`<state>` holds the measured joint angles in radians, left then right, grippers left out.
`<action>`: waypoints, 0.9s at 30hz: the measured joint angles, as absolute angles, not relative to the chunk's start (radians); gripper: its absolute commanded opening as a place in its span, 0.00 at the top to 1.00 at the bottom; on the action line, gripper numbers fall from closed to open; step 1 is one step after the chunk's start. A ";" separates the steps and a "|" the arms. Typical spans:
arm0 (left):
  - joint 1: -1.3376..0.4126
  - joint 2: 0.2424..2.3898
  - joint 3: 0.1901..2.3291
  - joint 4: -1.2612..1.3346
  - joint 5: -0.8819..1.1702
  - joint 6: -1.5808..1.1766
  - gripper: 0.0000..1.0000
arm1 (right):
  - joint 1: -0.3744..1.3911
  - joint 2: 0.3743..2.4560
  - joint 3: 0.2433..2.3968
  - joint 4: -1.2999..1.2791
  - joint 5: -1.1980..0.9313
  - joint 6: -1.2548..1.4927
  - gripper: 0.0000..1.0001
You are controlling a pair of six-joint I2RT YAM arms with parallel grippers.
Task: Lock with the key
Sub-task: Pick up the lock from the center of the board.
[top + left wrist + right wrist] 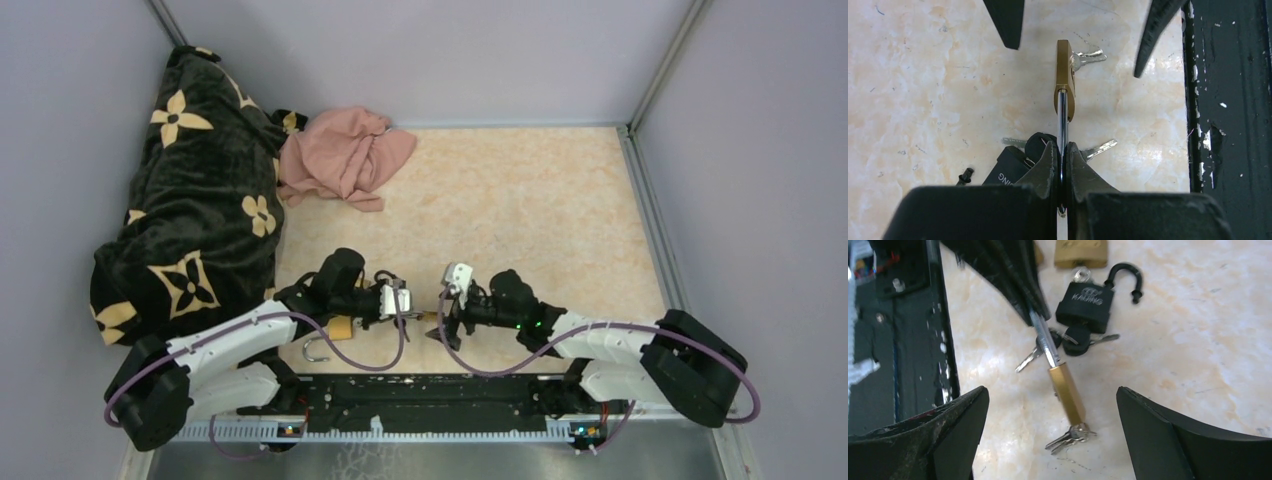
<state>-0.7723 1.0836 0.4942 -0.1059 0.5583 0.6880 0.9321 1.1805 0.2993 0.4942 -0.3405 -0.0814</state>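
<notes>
In the left wrist view my left gripper [1062,150] is shut on the silver shackle [1062,117] of a brass padlock [1065,80], holding it just above the table. A bunch of silver keys [1088,56] sticks out of the lock's bottom end. My right gripper [1052,392] is open wide, its fingers [963,415] on either side of the brass padlock [1066,392] and the keys [1073,434], touching neither. From above, both grippers [415,305] [440,325] meet at the table's near middle.
A black padlock [1085,302] with an open shackle and its own keys [1075,337] lies under the left gripper. A second brass padlock [340,328] sits near the left arm. The black base rail [1228,120] runs close by. A dark flowered blanket [190,200] and a pink cloth [345,155] lie far left.
</notes>
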 measured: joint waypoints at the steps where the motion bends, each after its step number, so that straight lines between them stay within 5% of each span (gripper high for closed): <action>1: -0.773 1.074 0.494 -0.106 0.554 0.676 1.00 | 0.904 1.157 0.292 0.515 -0.361 -0.049 0.02; 7: -0.773 1.015 0.494 -0.105 0.559 0.585 1.00 | 0.720 1.056 0.175 0.688 -0.482 0.138 0.02; 19: -0.765 0.945 0.497 -0.101 0.659 0.305 1.00 | 0.710 1.156 0.099 1.028 -0.685 0.258 0.16; 27: -0.761 0.916 0.508 -0.052 0.714 0.194 1.00 | 0.710 1.293 0.098 1.208 -0.775 0.331 0.54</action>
<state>-0.7612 0.9165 0.5079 -0.0525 0.7143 0.1944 0.7101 1.2926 0.0982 1.2083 -0.7750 0.3305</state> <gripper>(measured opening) 0.040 0.606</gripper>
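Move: Off to the right of the left hand, which already pinches the shackle, the brass lock body lies about 6 cm away and 4 cm lower. From the open right hand it lies some 2 cm left and 4 cm below, level fore and aft. The black lock is on the board about 3 cm ahead, 1 cm left and 6 cm below the left hand; the black keys lie almost under that hand, roughly 1 cm right and 7 cm down. Lifting the brass lock by its shackle, the left hand keeps its pinch, rises about 6.5 cm and draws back 3.5 cm while its fingers swing up towards level. The right hand first backs off rightward, forward and up, then comes back and left, ending nearly 5 cm higher with fingers tipped up some 25 degrees to level; they part-close around the lock body, with no touch visible yet. ##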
